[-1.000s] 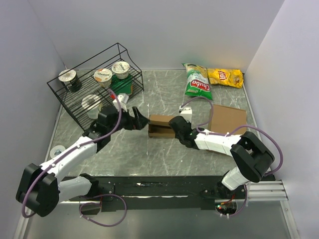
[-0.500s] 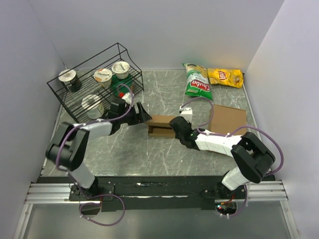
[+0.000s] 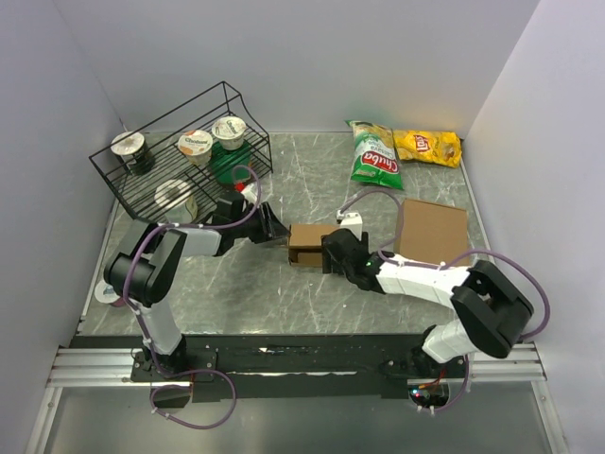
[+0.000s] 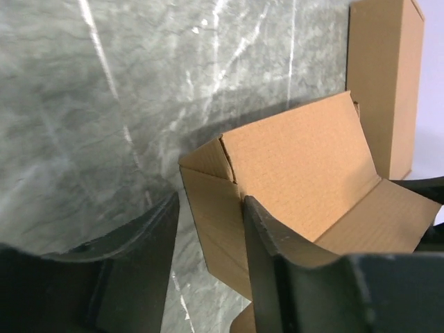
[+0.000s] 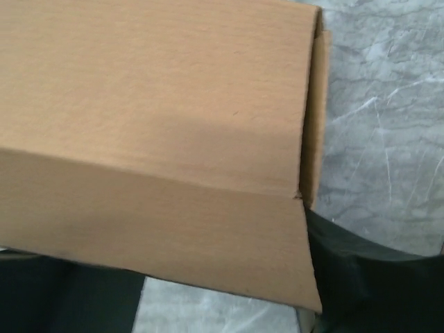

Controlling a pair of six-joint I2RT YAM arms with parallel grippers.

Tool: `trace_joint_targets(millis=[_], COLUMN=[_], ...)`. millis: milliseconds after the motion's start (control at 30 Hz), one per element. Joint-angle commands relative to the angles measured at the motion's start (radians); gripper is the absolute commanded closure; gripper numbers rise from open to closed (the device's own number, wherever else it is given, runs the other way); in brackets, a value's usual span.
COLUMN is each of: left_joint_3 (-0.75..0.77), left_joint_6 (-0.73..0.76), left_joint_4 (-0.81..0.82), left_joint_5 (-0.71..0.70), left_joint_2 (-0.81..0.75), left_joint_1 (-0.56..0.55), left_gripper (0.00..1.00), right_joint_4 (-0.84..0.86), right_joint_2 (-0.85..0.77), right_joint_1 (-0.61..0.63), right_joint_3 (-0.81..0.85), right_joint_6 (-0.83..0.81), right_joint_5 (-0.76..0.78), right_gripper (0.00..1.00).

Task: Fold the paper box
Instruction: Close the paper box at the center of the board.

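The paper box (image 3: 305,236), brown kraft cardboard, stands mid-table between my two grippers. In the left wrist view its end wall (image 4: 211,229) sits between the fingers of my left gripper (image 4: 210,208). One finger (image 4: 277,263) is inside the box against the wall, and the other (image 4: 139,257) is outside with a thin gap. A broad flap (image 4: 298,180) leans up behind. In the top view the left gripper (image 3: 274,230) is at the box's left end and my right gripper (image 3: 329,253) at its right. In the right wrist view the box (image 5: 159,118) fills the frame, and the right gripper (image 5: 215,291) stands open with the box panel between its fingers.
A black wire rack (image 3: 180,161) holding yogurt cups stands at the back left. A green chips bag (image 3: 373,156) and a yellow bag (image 3: 427,147) lie at the back. A plain cardboard slab (image 3: 432,230) lies to the right of the box, seen too in the left wrist view (image 4: 385,83).
My left arm has reached right to the box's end and its jaws have narrowed around the wall. My right gripper has opened. The box's dark inside still shows from above.
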Motion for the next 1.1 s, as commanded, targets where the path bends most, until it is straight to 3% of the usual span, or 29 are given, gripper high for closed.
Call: trace_joint_targets(millis=[0, 133, 367, 567, 867, 1067], left_joint_3=[0.028, 0.048, 0.057, 0.075, 0.106, 0.105], left_joint_6=[0.044, 0.053, 0.045, 0.068, 0.099, 0.110], left_joint_4=[0.007, -0.003, 0.013, -0.019, -0.042, -0.042], left_joint_5=[-0.017, -0.019, -0.019, -0.039, -0.045, -0.045], left_joint_2=[0.027, 0.033, 0.021, 0.015, 0.013, 0.005], left_joint_1=[0.001, 0.001, 0.001, 0.000, 0.000, 0.000], left_gripper=[0.54, 0.55, 0.55, 0.55, 0.54, 0.54], right_joint_4=[-0.086, -0.101, -0.169, -0.184, -0.161, -0.138], right_joint_2=[-0.113, -0.177, -0.213, -0.352, -0.691, -0.794], right_joint_1=[0.012, 0.011, 0.012, 0.030, 0.067, 0.067], right_joint_3=[-0.043, -0.064, -0.060, -0.101, -0.192, -0.184], right_joint_6=[-0.082, -0.114, -0.091, -0.137, -0.251, -0.314], right_joint_5=[-0.016, -0.068, -0.092, -0.151, -0.434, -0.551], right_gripper=[0.16, 0.07, 0.03, 0.02, 0.00, 0.00])
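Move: The right hand's spread fingers straddle the near flap by the paper box's right end; the box's middle lies about 5 cm to its left, 4 cm ahead and 1 cm lower. The brown carton stands some 21 cm to this hand's right and 4 cm ahead, the green chip bag roughly 28 cm ahead and 8 cm right. From the left hand, at the box's left end, the box's middle is about 8 cm right, 2 cm back and 2 cm below. The right hand, already loosened from the flap, opens the rest of the way and draws back about 11 cm away from the box, rising slowly at first and then quickly to some 10 cm higher while the wrist swings about 30 degrees counter-clockwise and rolls its left side up. Meanwhile the left hand stays at the box's left end with its half-open fingers about the end flap, the inner finger still at the flap's edge by the lid, and eases forward about 2 cm with a slight rise and a tip-up of the fingers. ##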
